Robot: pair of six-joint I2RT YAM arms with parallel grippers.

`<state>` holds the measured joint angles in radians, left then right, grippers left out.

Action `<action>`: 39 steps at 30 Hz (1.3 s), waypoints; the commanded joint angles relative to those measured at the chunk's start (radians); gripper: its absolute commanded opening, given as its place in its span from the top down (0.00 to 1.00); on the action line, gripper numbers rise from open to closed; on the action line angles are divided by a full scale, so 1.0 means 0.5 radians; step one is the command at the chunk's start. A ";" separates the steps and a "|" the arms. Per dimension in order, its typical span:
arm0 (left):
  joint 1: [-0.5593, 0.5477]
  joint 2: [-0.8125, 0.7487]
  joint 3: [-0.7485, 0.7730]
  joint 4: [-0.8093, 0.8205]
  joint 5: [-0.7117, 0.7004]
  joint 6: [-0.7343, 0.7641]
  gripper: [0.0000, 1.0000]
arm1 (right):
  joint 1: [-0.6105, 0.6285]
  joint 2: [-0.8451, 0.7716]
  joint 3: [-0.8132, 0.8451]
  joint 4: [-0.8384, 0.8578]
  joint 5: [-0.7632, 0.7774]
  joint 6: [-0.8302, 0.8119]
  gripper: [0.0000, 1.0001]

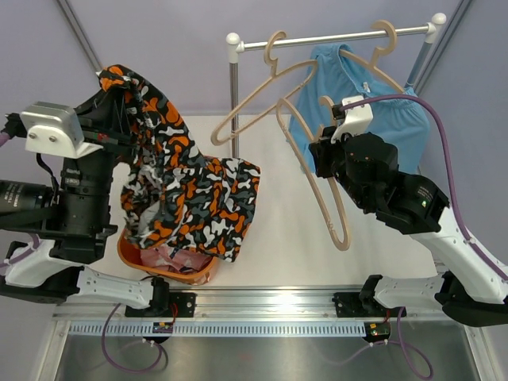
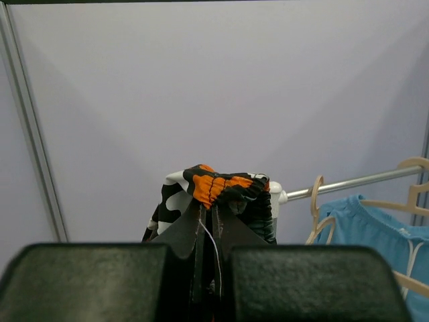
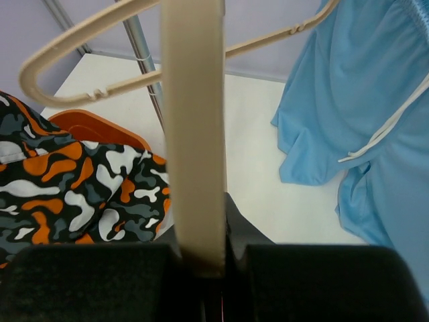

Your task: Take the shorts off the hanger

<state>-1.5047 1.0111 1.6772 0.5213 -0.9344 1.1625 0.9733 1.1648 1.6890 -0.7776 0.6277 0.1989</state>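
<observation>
My left gripper (image 1: 117,86) is shut on the waistband of the black shorts with orange and white blotches (image 1: 190,202) and holds them raised, so they drape down over the basket. The left wrist view shows the jaws (image 2: 212,213) closed on that bunched fabric (image 2: 221,186). My right gripper (image 1: 324,149) is shut on a bare beige hanger (image 1: 337,214), off the rail; its bar (image 3: 193,134) runs up from between the jaws (image 3: 201,258). The light blue shorts (image 1: 361,99) hang on a hanger (image 1: 381,40) on the rail. The pink shorts (image 1: 178,258) lie in the basket.
An orange basket (image 1: 131,258) sits at the near left, by the left arm's base. A clothes rail (image 1: 333,37) on a metal post (image 1: 233,95) stands at the back, with an empty beige hanger (image 1: 274,55) on it. Grey walls close in behind.
</observation>
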 commanded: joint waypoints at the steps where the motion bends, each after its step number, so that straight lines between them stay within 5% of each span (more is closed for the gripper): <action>1: 0.040 -0.111 -0.090 0.093 -0.009 -0.012 1.00 | -0.005 -0.041 0.021 0.018 -0.047 0.044 1.00; 6: 0.107 -0.233 -0.399 -0.076 -0.137 -0.278 0.99 | -0.008 -0.087 -0.037 0.018 -0.077 0.084 1.00; 9: 0.193 -0.304 -0.761 -0.296 -0.251 -0.710 0.99 | -0.008 -0.121 -0.058 -0.003 -0.074 0.114 1.00; 14: 0.606 -0.427 -1.187 -1.142 -0.230 -2.096 1.00 | -0.005 -0.148 -0.052 -0.068 -0.096 0.130 1.00; 15: 0.695 -0.451 -1.258 -1.405 -0.151 -2.538 1.00 | -0.008 -0.151 -0.043 -0.098 -0.099 0.142 1.00; 17: 0.932 -0.507 -1.487 -1.624 0.135 -2.900 1.00 | -0.008 -0.179 -0.064 -0.105 -0.096 0.148 1.00; 24: 1.459 -0.454 -2.116 -1.727 0.931 -4.035 1.00 | -0.008 -0.210 -0.098 -0.135 -0.090 0.167 1.00; 30: 2.339 -0.286 -2.804 -1.028 1.971 -4.496 0.97 | -0.005 -0.219 -0.052 -0.175 -0.108 0.164 1.00; 34: 2.423 -0.001 -2.842 -0.871 2.028 -4.485 0.93 | -0.008 -0.225 -0.019 -0.209 -0.093 0.151 1.00; 38: 2.423 0.027 -2.729 -0.965 1.958 -4.360 0.69 | -0.008 -0.213 -0.003 -0.224 -0.065 0.136 1.00; 39: 2.423 -0.043 -2.692 -1.011 1.915 -4.335 0.52 | -0.005 -0.201 0.000 -0.221 -0.059 0.133 1.00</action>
<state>-0.2935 1.0084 0.2916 0.0532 -0.0143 -1.0183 0.9733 1.0664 1.6455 -0.8909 0.5831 0.2691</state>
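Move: Below the left hand, which already holds the patterned shorts by the waistband, the orange basket's middle lies about 62 cm down, 8 cm ahead and 2 cm to the left. Pink shorts already lie in it at about the same spot; the rack's left post stands some 20 cm ahead of the hand and 13 cm to its right, its middle about 35 cm lower. From the right hand, the basket is some 37 cm left, level ahead, about 41 cm lower. Plunging about 60 cm down and some 9 cm forward, the left hand carries the patterned shorts into the orange basket, tipping its fingers through roughly 75 degrees from pointing up and ahead to pointing down and ahead. Only at the bottom do the fingers begin to open among the cloth. The right hand keeps its grip on the bare hanger and eases about 3 cm back and right. ##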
